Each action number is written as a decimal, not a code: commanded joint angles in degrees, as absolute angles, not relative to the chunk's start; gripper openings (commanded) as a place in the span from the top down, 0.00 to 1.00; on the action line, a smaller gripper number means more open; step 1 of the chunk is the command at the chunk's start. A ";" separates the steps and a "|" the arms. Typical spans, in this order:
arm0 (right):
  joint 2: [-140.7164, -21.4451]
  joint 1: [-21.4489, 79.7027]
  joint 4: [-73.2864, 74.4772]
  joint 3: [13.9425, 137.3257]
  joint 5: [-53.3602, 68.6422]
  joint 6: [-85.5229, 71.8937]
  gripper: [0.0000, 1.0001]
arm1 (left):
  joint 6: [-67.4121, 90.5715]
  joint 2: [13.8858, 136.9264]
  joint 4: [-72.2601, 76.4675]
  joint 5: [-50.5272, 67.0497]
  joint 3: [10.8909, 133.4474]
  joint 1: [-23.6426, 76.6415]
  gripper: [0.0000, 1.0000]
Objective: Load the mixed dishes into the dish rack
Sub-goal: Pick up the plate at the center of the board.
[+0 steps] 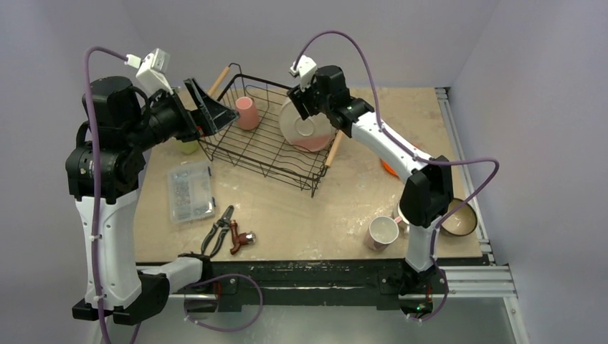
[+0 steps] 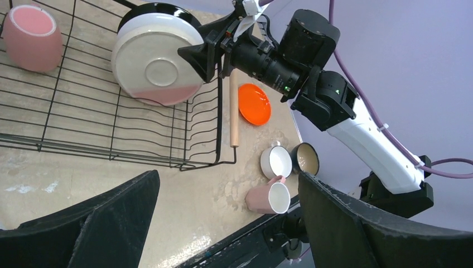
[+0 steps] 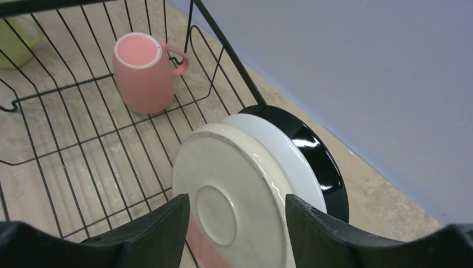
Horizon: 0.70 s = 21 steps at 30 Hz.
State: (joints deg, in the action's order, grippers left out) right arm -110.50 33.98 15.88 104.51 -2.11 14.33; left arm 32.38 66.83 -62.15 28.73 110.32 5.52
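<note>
The black wire dish rack (image 1: 265,147) stands at the back of the table. A pink mug (image 1: 247,112) sits in it upside down. A cream plate (image 3: 223,167) stands on edge in its slots, in front of a white plate (image 3: 290,162) and a black plate (image 3: 329,167). My right gripper (image 3: 237,206) hovers open just above the cream plate, fingers apart and clear of it. My left gripper (image 2: 228,184) is wide open and empty at the rack's left end. On the table lie a pink mug (image 2: 268,196), a white mug (image 2: 276,162), a dark bowl (image 2: 305,158) and a red plate (image 2: 254,104).
A yellow-green mug (image 3: 17,39) sits just outside the rack's left side. A clear plastic box (image 1: 191,191), pliers (image 1: 219,229) and a red-handled tool (image 1: 242,240) lie at the front left. The rack's wooden handle (image 1: 333,147) juts out on its right side.
</note>
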 commanded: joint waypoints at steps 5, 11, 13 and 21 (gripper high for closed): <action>-102.25 33.07 13.34 106.25 -3.18 7.77 0.34 | 33.32 65.64 -60.14 28.96 109.61 5.19 0.07; -91.94 28.05 8.98 98.39 -10.43 -2.35 0.23 | 34.47 65.37 -59.27 29.57 107.94 5.19 0.07; -88.66 24.14 10.32 95.85 -11.34 -7.69 0.20 | 34.99 65.22 -58.86 29.80 107.40 5.19 0.08; -78.17 2.34 16.80 80.88 -5.58 -23.37 0.18 | 36.93 64.82 -57.62 31.22 105.79 5.19 0.09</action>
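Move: The orange plate on the board lies about 32 cm right of the right hand, 13 cm nearer the base and some 25 cm lower. The stack of plates standing in the rack is just below that hand, about 3 cm back, 2 cm right and 10 cm down. The white mug stands 18 cm straight back from the orange plate; the pink mug is 25 cm back and 9 cm left of it. From the left hand the orange plate is roughly 48 cm right, 12 cm ahead, 45 cm below. The stack in the rack is left behind empty-handed: the right hand first rises off it, then swings fast to the right, about 24 cm across and 13 cm up, high over the rack's right handle towards the orange plate's side of the board. The wrist turns clockwise some 35 degrees and rolls left side up, levelling the fingers to point forward as they open wider. ##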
